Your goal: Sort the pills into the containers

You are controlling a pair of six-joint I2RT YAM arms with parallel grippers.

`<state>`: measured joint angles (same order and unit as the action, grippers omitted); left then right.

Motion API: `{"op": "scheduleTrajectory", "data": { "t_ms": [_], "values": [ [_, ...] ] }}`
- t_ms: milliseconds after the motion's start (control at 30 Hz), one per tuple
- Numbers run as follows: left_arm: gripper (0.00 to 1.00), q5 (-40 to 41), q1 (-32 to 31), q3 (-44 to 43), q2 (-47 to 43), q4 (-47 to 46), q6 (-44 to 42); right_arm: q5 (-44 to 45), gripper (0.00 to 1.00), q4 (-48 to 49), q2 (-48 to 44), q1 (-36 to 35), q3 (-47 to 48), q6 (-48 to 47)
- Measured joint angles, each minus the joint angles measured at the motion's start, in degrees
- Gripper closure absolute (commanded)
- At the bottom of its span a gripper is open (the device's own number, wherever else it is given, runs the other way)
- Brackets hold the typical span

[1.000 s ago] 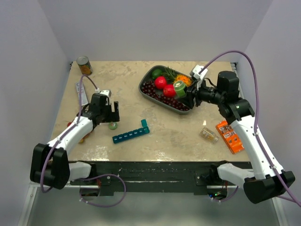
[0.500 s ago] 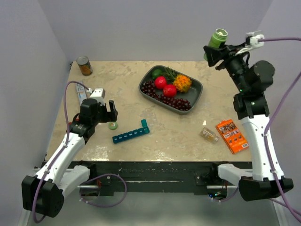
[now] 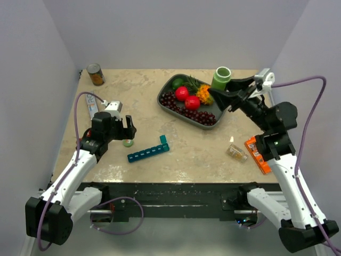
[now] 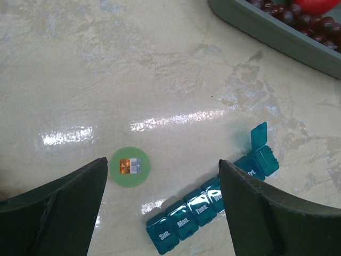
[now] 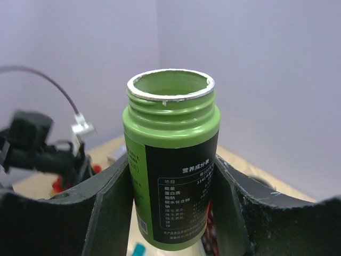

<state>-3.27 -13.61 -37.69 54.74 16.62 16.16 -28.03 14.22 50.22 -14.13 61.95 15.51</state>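
Note:
The containers are a teal pill-organizer strip (image 3: 148, 153) lying on the table, its rightmost lid flipped up; in the left wrist view the strip (image 4: 205, 205) shows day labels. A round green cap (image 3: 128, 142) lies just left of it. My left gripper (image 3: 128, 129) hangs open above the cap (image 4: 130, 167) and the strip's left end, holding nothing. My right gripper (image 3: 224, 94) is shut on an uncapped green pill bottle (image 3: 221, 77), held upright in the air over the fruit tray's right end. The bottle (image 5: 173, 160) sits between both fingers. The pills are hidden.
A dark grey oval tray (image 3: 212, 127) of fruit stands at the back centre; its wall (image 4: 266, 34) shows in the left wrist view. A tin can (image 3: 95, 74) stands at the back left. A small clear box (image 3: 236, 152) and an orange packet (image 3: 261, 153) lie at the right.
The right arm lifted the bottle from over the tray, swung it high, then brought it down over the tray's right end. The left gripper stayed open over the cap.

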Motion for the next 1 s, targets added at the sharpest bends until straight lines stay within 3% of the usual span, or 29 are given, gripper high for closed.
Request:
{"op": "scheduleTrajectory", "data": {
  "t_ms": [133,267,400,667,800,1000],
  "values": [
    [0.11,-3.74,0.04,0.46,-0.42,-1.73,-1.07,-9.31,1.0,-8.15,2.58,1.09,-1.49,-9.94],
    [0.11,-6.78,0.04,0.57,-0.48,-2.73,-2.23,-14.29,1.0,-27.17,7.13,-7.26,-2.78,-30.32],
    [0.12,-8.2,0.04,0.59,-0.44,-3.21,-2.32,-14.99,1.0,-44.33,13.66,-10.29,-1.97,-47.01],
    [0.12,-10.32,0.04,0.7,0.0,-3.8,-2.43,-13.46,1.0,-73.7,41.44,-13.33,21.42,-71.49],
    [0.12,-11.72,0.04,0.87,0.26,-4.09,-2.49,-15.76,1.0,-79.91,47.91,-13.4,30.03,-77.88],
    [0.13,-12.28,0.04,0.92,0.83,-4.24,-2.49,-14.99,1.0,-76.7,47.58,-17.94,21.86,-73.46]
  ]
}}
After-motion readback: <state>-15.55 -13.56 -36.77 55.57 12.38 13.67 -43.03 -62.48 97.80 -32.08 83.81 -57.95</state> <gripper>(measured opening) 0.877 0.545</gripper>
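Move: The right gripper, high up and still holding the uncapped green bottle, is meant for the pill organizer's open end compartment: about level with it front to back, some 18 cm to its left and 47 cm below. The green cap lies about 15 cm to the left of that compartment and 2 cm farther out. The grey fruit tray is some 20 cm ahead and 6 cm left of the right hand. From the empty left gripper, the compartment is about 13 cm right, 2 cm back and 13 cm below. Swing the right gripper steeply down, about 34 cm, and some 10 cm left, bringing the green bottle to the organizer's open end; nearly level off after the first 30 cm, then sink the last few. Keep the grip and roll the wrist almost 90 degrees, so the fingers point down-left and the mouth tips leftward. Drift the open left gripper a few centimetres right. ##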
